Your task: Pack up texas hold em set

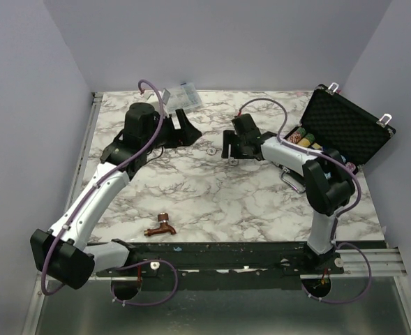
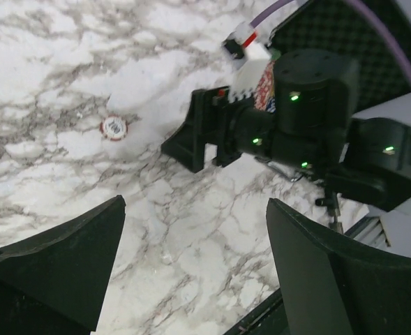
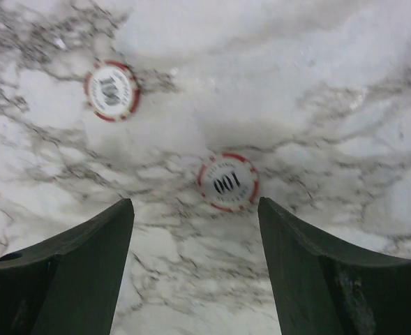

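Observation:
The texas hold em set's black case [image 1: 348,124] lies open at the back right, with rows of coloured chips [image 1: 306,139] inside. Two red-and-white chips marked 100 lie flat on the marble: one [image 3: 227,181] just ahead of my right gripper [image 3: 193,204], the other [image 3: 111,91] further off to the left. My right gripper [image 1: 229,149] is open, pointing down, with nothing between its fingers. My left gripper [image 2: 195,202] is open and empty over bare marble, and a chip [image 2: 114,128] lies ahead of it. The top view shows both chips, one of them between the two grippers.
A clear plastic compartment box [image 1: 183,98] sits at the back behind my left gripper [image 1: 186,130]. A copper faucet [image 1: 160,227] lies near the front edge. The right arm [image 2: 296,112] fills the upper right of the left wrist view.

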Tool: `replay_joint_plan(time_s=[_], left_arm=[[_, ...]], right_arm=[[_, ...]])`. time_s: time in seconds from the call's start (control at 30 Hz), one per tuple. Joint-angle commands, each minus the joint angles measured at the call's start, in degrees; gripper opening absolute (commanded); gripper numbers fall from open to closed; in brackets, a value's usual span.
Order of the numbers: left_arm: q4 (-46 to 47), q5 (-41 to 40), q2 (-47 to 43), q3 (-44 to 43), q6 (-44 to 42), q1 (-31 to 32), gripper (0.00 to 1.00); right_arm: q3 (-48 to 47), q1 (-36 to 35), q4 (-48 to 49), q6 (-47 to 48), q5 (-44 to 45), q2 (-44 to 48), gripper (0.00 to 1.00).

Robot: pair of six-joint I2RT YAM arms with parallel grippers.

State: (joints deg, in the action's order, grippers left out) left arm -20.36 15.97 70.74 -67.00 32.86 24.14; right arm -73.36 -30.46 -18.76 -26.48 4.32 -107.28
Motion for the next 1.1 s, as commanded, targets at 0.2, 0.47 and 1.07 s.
replay_joint_plan(time_s=[0.2,0.47,1.07], left_arm=[[5.78,-11.63,-3.33,-6.08,-2.86,0.05,0.83],[8.69,-15.14,-6.20,-1.18,-10.31,0.03,0.83],[7.02,-11.63,-6.72,-0.97,-9.07,-0.05,0.84]], right_arm=[[-16.35,-4.66,6.43,5.55,4.13,-16.19,0.74],[-24.25,-8.39,3.81,7.87,13.01,-23.24,0.67],[-16.41,-11.38,-1.73,6.51,13.97,-25.50,0.34]])
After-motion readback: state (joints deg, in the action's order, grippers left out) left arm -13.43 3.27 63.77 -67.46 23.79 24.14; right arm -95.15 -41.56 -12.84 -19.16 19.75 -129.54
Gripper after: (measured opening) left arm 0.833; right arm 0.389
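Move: The right hand is open and empty, low over the table. The 100 chip it goes for lies about 6 cm ahead, 10 cm to its left and 4 cm below. A second chip is almost under the fingers, some 1 cm ahead and 1 cm left. The chip case stands roughly 34 cm to the right and about level. From the high left hand, the 100 chip is some 13 cm ahead, 6 cm right and 26 cm down. Leftward and forward the right hand sweeps some 12 cm, past the nearer chip to the farther 100 chip, sinking about 3 cm and leaning its fingers farther forward. The fingers then close to about half their starting gap, one tip at each side of the chip's rim. The empty left hand rises about 7 cm, drifts left and tips up, staying open. ##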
